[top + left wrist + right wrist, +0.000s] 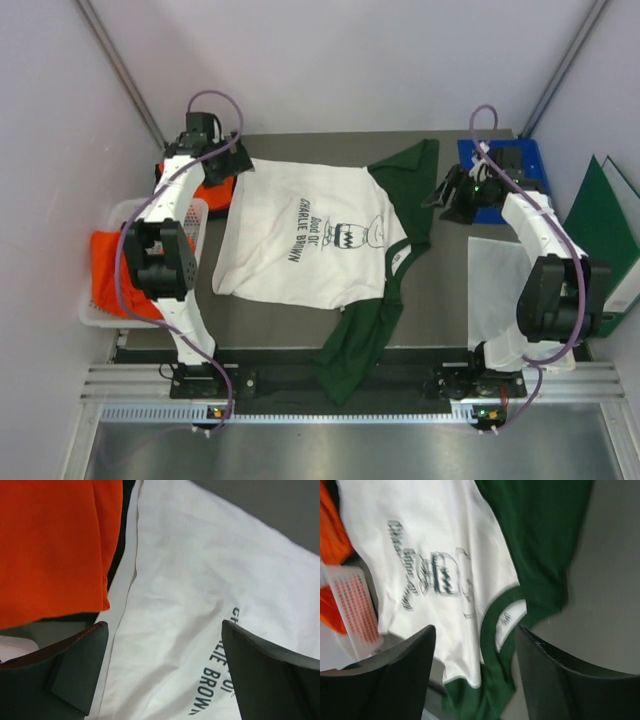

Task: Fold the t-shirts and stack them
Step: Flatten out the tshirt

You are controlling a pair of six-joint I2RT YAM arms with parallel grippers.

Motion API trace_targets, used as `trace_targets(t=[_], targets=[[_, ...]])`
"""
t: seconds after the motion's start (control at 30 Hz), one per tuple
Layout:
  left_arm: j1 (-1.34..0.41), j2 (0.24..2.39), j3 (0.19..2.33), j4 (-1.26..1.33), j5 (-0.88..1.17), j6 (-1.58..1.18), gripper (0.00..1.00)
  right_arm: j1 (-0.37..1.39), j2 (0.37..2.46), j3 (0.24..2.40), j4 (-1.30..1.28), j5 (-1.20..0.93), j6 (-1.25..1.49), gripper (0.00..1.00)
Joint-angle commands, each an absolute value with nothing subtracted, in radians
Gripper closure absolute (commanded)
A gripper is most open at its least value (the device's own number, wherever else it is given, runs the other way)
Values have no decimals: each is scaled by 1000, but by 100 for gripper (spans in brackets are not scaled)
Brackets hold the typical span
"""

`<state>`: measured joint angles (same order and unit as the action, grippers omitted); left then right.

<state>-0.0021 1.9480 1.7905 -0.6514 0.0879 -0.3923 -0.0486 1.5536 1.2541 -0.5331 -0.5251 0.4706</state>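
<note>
The white-fronted t-shirt [310, 235] with dark green sleeves and black print lies spread on the dark table, one sleeve hanging over the near edge. My left gripper [228, 158] hovers open over its far left corner. In the left wrist view the open left gripper [164, 625] has only white cloth [200, 580] below it, beside an orange t-shirt [55, 545]. My right gripper [438, 196] hangs by the far green sleeve. The right wrist view is blurred and shows the right gripper [475, 630] open, empty, above the collar [492, 620].
A white mesh basket [100, 315] at the left edge holds orange cloth [110, 265]. More orange cloth [215, 192] lies under the left arm. A blue tray [520, 165], a white sheet [495, 285] and a green folder [600, 220] sit on the right.
</note>
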Motion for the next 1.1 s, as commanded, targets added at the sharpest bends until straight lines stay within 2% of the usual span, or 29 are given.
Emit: trace_targets(t=[0.0, 0.1, 0.27, 0.67, 0.87, 1.07], targets=[[-51, 1891, 1609, -657, 94, -396, 1, -51, 1586, 1198, -814, -595, 410, 43], [-87, 1894, 1540, -681, 94, -394, 1, -40, 1617, 1167, -893, -635, 357, 48], [-162, 1962, 1539, -804, 92, -390, 1, -8, 1638, 1121, -945, -637, 316, 48], [-244, 1977, 1442, -825, 41, -431, 1, 205, 1798, 1118, -1006, -666, 210, 49], [-245, 1971, 1414, -824, 32, -443, 1, 271, 1861, 1108, -982, -637, 189, 53], [-247, 1945, 1393, -822, 15, -445, 1, 327, 1916, 1098, -930, -584, 199, 63]])
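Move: The left hand's place is the creased white cloth of the t-shirt, some 15 cm back, 8 cm right and 17 cm below; the CHARLIE BROWN lettering is about 9 cm right of that crease and 1 cm farther out. The orange stack sits about 8 cm left of this hand, 1 cm back. The right hand goes for the green shoulder, about 20 cm back, 8 cm left and 17 cm below; the collar patch is 4 cm beyond that, level sideways. Back and down both hands sweep, slowing as they near the t-shirt. The left goes some 15 cm back, 15 cm down and 8 cm right, tipping about 30 degrees to point nearly straight down, fingers kept wide open over the crease. The right, drawing back farther, also sinks and swings left to the green shoulder, tipping steeply and turning counter-clockwise while its fingers partly close; contact can't be made out. ##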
